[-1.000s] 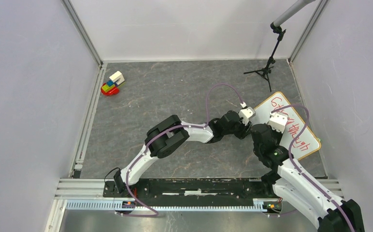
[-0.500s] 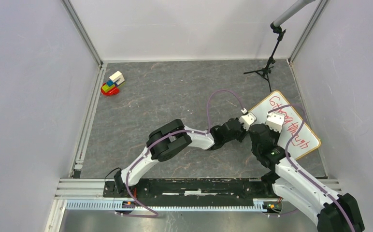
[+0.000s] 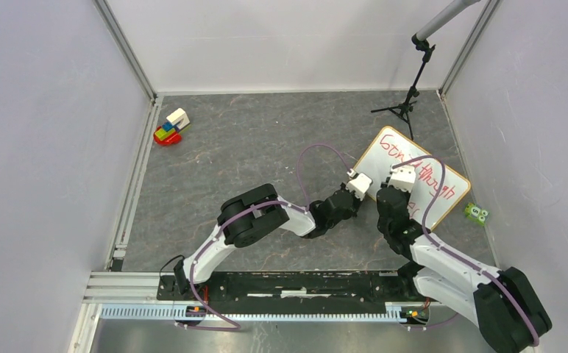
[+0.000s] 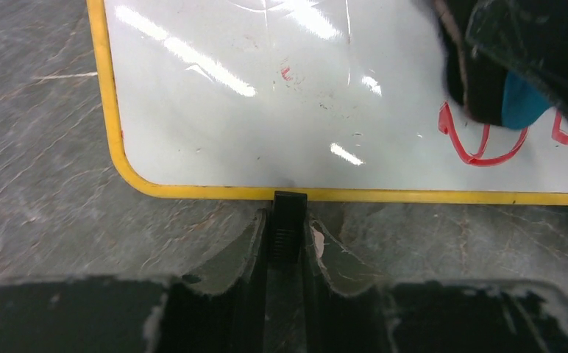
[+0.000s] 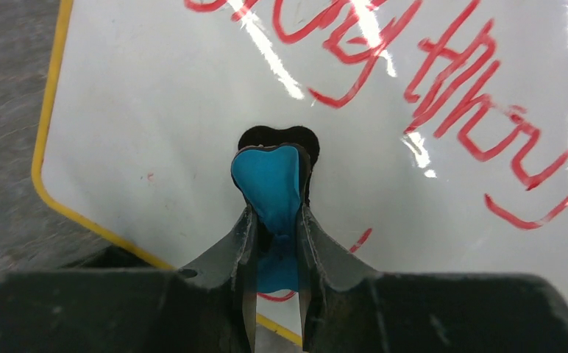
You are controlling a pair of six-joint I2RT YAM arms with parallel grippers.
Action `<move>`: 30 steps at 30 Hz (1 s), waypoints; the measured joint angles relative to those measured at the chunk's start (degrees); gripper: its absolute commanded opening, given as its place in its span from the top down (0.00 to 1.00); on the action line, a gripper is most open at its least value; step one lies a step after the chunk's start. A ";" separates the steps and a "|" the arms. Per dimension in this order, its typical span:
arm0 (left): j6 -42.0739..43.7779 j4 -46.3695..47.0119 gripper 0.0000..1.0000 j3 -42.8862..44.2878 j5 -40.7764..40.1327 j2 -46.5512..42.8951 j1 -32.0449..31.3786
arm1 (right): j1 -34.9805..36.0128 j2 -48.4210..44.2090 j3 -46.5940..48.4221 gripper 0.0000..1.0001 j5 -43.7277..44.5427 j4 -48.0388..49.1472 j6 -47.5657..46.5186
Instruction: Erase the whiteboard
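Observation:
The whiteboard (image 3: 421,173) lies tilted on the table's right half, with red writing across its far and right parts. In the left wrist view its yellowish frame (image 4: 193,193) runs across in front of my left gripper (image 4: 289,220), which is shut on a small black tab (image 4: 290,202) at the board's near edge. My right gripper (image 5: 274,213) is shut on a blue eraser (image 5: 270,184), whose tip rests on the board's white face (image 5: 156,132) beside the red marks (image 5: 443,95). From above, the left gripper (image 3: 358,184) and right gripper (image 3: 401,176) sit side by side at the board's near-left edge.
A small green object (image 3: 476,213) lies on the table right of the board. A black tripod (image 3: 407,103) stands just behind the board. A pile of coloured toy blocks (image 3: 171,126) sits at the far left. Grey walls close in both sides.
The left gripper has shut on the board's edge tab. The board has slid left and toward the middle with both arms, uncovering the green object at the right.

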 measured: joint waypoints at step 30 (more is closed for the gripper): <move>-2.99 2.08 0.98 -6.54 -6.49 -3.45 0.02 | -8.87 -13.68 -3.15 0.92 1.05 -14.53 19.89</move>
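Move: Just back and right of the right hand, which already holds the blue eraser on the whiteboard, are the remaining lower-line letters, roughly 2 cm nearer and 4 cm right, a couple below. The upper written line centres about 7 cm ahead and 3 cm right; the green toy is 6 cm back and 19 cm right. From the left hand, gripping the black stand foot, the whiteboard's middle is some 13 cm right and 3 cm ahead, its left corner 5 cm ahead and 4 cm left. Rubbing first some 3 cm left while sinking about 1 cm, the right hand then reverses and drags the eraser roughly 7 cm right and 3 cm back over the whiteboard, rolling its left side up and turning clockwise by some 15 degrees. The left hand keeps its grip on the black stand foot and pulls it about 3 cm left, turning slightly counter-clockwise. ##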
